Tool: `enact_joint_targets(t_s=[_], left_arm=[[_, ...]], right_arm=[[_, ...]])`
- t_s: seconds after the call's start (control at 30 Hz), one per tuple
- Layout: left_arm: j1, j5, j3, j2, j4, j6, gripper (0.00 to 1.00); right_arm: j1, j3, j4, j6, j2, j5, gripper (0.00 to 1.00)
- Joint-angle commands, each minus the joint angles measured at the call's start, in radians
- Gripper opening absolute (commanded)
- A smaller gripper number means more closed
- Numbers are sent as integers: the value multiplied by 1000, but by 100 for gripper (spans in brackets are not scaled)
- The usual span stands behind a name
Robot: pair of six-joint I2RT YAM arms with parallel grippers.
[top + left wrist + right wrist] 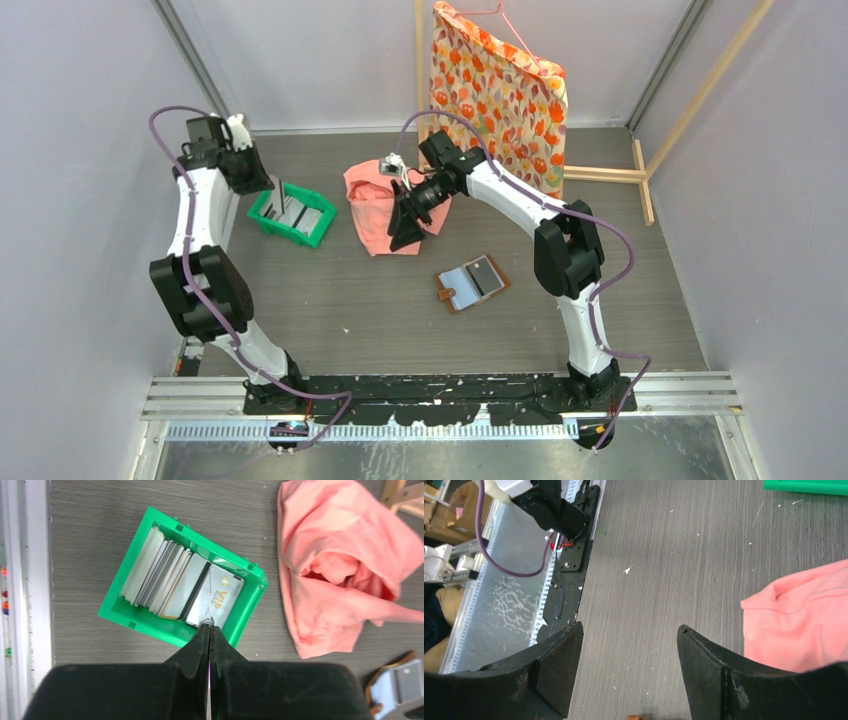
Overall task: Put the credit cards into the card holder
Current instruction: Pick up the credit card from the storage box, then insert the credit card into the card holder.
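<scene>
Several credit cards (170,580) stand on edge in a green tray (150,625). My left gripper (209,625) hangs over the tray's back left end. It is shut on one thin credit card (281,197), which shows edge-on between its fingers. The card holder (472,284) lies open on the table right of centre, brown with pale grey pockets showing; its corner (395,685) also shows in the left wrist view. My right gripper (405,235) hovers over the near edge of a pink cloth, away from the card holder. This gripper (629,627) is open with nothing between its fingers.
The crumpled pink cloth (375,215) lies between the green tray (300,232) and the card holder. A floral cloth on a hanger (500,90) and a wooden frame (600,172) stand at the back right. Grey walls close in both sides.
</scene>
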Motion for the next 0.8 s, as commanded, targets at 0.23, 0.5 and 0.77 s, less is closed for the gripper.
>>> enact_joint_targets(t_s=[0.23,0.5,0.77], left_arm=[[127,325,-71,-57,107,-196,0],[149,468,-133,-67,199,-288,0],[156,600,-223,-81,365,-430,0]], right_arm=[[-2,18,246,361,-41,12,72],[0,15,605,818,9,39,71],[4,38,1226,1497,152,126,70]])
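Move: The left hand already holds a card clear above the green storage box; the box's middle is about 4 cm to its right, 1 cm back and 15 cm below. The open right gripper is some 26 cm right, 10 cm back and level with it, over the near edge of the pink cloth. From the right hand, the card is about 12 cm ahead, 25 cm left, 3 cm below; the cloth 11 cm straight ahead, the card holder 14 cm right, 5 cm back, both 15-17 cm below. Still pinching the card, the left hand nearly stays in place: it rolls about 30 degrees so fingertips and card swing towards the right arm, rises about 1 cm, and eases some 2.5 cm right. Speeding up, the empty right hand travels forward, left and up, about 5-6 cm each, towards the card; its open fingers level out and turn clockwise. ##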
